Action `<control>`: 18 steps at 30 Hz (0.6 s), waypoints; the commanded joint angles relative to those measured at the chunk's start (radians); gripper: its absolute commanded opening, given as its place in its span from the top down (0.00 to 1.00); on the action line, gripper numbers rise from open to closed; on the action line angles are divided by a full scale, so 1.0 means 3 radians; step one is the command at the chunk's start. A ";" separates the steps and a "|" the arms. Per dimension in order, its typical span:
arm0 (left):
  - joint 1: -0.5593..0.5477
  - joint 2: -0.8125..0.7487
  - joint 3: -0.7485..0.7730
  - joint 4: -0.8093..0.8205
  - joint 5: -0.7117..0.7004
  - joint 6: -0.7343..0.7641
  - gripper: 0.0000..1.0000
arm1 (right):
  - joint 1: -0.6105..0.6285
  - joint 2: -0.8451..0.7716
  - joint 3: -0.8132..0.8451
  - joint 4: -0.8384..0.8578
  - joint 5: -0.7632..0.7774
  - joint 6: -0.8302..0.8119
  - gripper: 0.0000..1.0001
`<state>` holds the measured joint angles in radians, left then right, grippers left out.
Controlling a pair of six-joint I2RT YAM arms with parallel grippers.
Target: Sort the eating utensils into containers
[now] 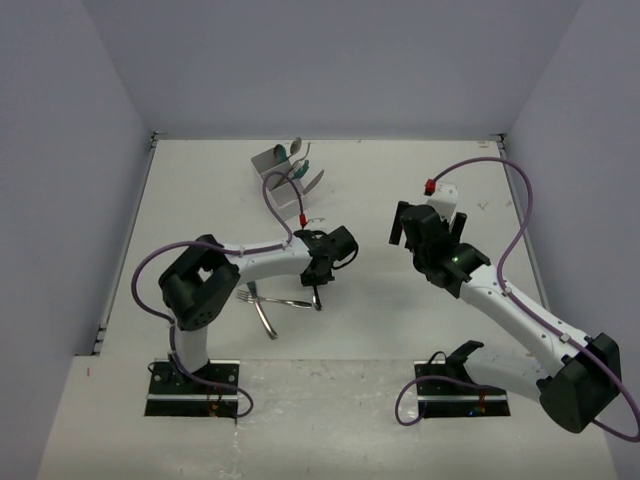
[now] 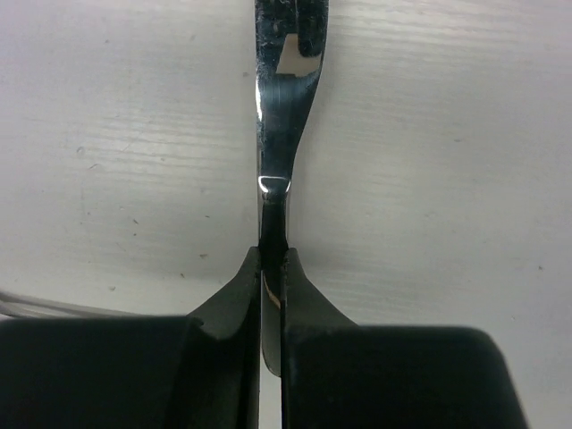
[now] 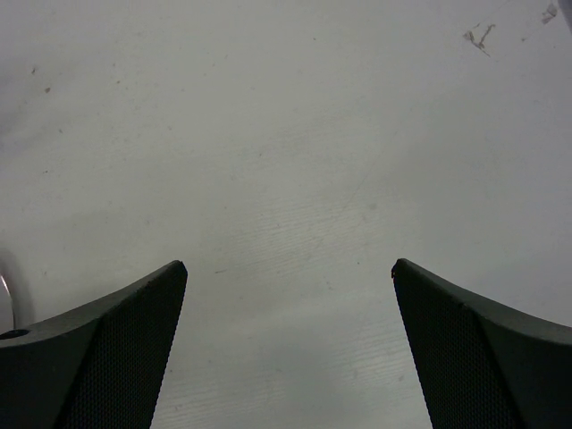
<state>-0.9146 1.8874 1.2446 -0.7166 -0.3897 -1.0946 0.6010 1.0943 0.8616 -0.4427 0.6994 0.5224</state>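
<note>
My left gripper is shut on the thin handle of a shiny silver utensil, which runs straight away from the jaws just over the white table. From above, this gripper points down at the table's middle, with the utensil under it. A silver fork and another silver utensil lie just to its left. The white containers stand at the back, with silver and teal utensils sticking out. My right gripper stands open over bare table, holding nothing.
Grey walls close in the table on the left, back and right. A purple cable loops from the left arm toward the containers. A small scuff mark shows on the table ahead of the right gripper.
</note>
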 commanded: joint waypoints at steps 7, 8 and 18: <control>-0.0086 -0.0508 -0.0114 0.0659 -0.0496 0.0559 1.00 | -0.0009 0.0014 0.0017 0.0008 0.0251 0.0018 0.01; -0.0081 -0.0589 -0.0180 0.0777 -0.0491 0.0687 1.00 | -0.0009 0.0008 0.0017 0.0008 0.0261 0.0018 0.01; -0.0015 -0.1060 -0.0441 0.2060 -0.1130 0.2689 1.00 | -0.0014 -0.0073 -0.0024 0.0069 0.0287 0.0028 0.01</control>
<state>-0.9398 1.6405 1.1393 -0.3294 -0.5945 -0.5838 0.6010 1.0973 0.8612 -0.4442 0.7433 0.5228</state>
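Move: My left hand already has the last loose knife pinched just above the table. The container's nearest compartment, where a knife already sticks out, lies roughly 25 cm ahead and 7 cm to the left, its middle some 3 cm higher. The fork lies about 10 cm left and 5 cm back, crossed by the other knife about 13 cm left and 5 cm back. From my right hand that compartment is some 18 cm ahead, 29 cm left and 13 cm below. I keep the knife pinched in my left hand and raise it about 10 cm, speeding up as I go and reaching some 5 cm forward towards the container after an initial slight shift right. On the way my wrist tips the fingers up and outward by nearly 30 degrees and turns about 20 degrees clockwise. ##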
